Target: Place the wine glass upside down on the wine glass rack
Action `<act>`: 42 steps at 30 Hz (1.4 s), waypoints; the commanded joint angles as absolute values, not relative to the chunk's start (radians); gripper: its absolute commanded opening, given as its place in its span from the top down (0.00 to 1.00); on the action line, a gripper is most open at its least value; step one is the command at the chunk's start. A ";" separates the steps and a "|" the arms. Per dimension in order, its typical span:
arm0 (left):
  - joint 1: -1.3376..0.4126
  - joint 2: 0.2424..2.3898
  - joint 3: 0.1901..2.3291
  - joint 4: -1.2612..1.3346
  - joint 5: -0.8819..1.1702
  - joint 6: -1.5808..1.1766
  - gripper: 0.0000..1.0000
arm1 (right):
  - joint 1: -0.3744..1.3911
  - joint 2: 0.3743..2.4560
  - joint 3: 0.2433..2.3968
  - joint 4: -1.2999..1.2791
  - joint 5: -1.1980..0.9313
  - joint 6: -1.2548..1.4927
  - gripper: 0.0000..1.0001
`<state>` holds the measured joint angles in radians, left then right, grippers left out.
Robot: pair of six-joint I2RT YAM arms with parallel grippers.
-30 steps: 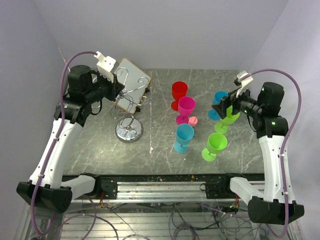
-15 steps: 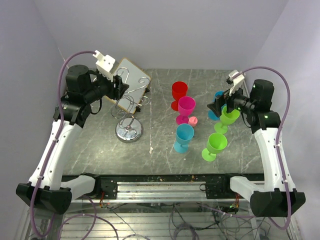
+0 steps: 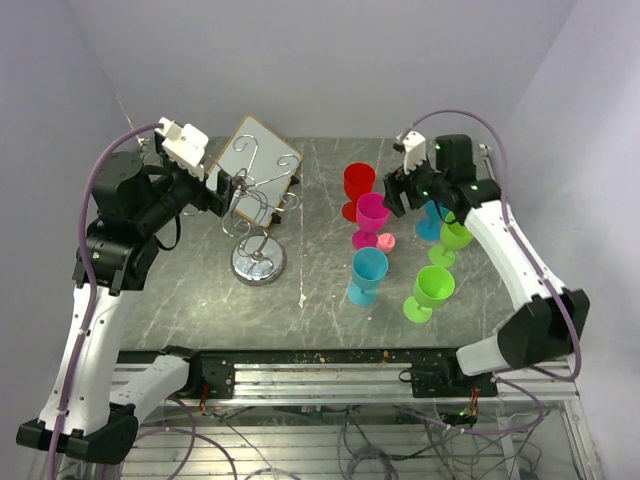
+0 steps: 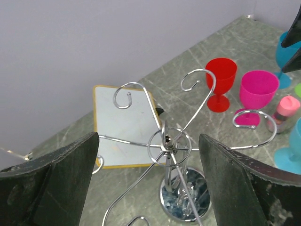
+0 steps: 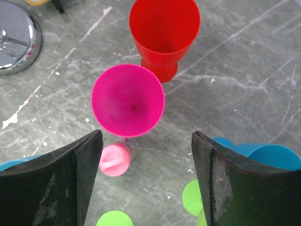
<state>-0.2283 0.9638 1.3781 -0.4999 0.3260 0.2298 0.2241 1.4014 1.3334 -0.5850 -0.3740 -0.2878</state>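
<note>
The wine glass rack [image 3: 258,215] is a silver wire stand with curled arms on a shiny disc base [image 4: 186,195], and its hooks are bare. My left gripper [image 3: 232,188] hovers just left of its top, open, with the hub [image 4: 168,143] seen between the empty fingers [image 4: 70,179]. Several plastic wine glasses stand upright to the right: red [image 3: 358,185], magenta [image 3: 372,213], blue [image 3: 368,268] and green [image 3: 433,287]. My right gripper [image 3: 394,190] hangs open and empty above the magenta glass [image 5: 128,100], whose bowl lies just beyond the fingertips [image 5: 146,141].
A white wooden-framed board [image 3: 262,160] leans behind the rack. A small pink-capped bottle [image 3: 386,241] stands beside the magenta glass. Another blue glass [image 3: 437,215] and another green one [image 3: 457,235] stand under the right arm. Walls close off the back and both sides.
My left gripper has opened and drawn back left from the rack top. The right arm has swung left from the blue and green glasses to the magenta one, its jaws narrowing a little.
</note>
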 commanded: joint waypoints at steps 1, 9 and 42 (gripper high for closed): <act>-0.216 0.940 1.388 -0.545 0.237 0.297 0.04 | 0.286 1.504 1.431 -0.624 -0.224 -0.255 0.29; -0.205 0.937 1.410 -0.558 0.243 0.305 0.06 | 0.327 1.608 1.487 -0.648 -0.107 -0.256 0.45; -0.193 0.986 1.492 -0.617 0.138 0.282 0.01 | 0.336 1.726 1.678 -0.707 -0.627 -0.347 1.00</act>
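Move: The pink wine glass I go for stands about 6 cm left of my right hand and 2 cm ahead, its middle some 14 cm below. The red glass is roughly 8 cm beyond it and 3 cm farther left; the small pink-capped bottle sits 5 cm to the pink glass's right and 4 cm nearer me; the near blue glass lies about 13 cm nearer me than the pink one. From my left hand the pink glass is some 28 cm right, 10 ahead and 32 down. I lower my right hand about 7 cm while reaching 4 cm forward, tipping the fingers down some 10 degrees and closing them so they pinch the right-hand rim of the pink glass. Then, gripping the rim, I carry it about 4 cm left, rising 2 cm. My open left hand eases 3 cm left, away from the rack. ##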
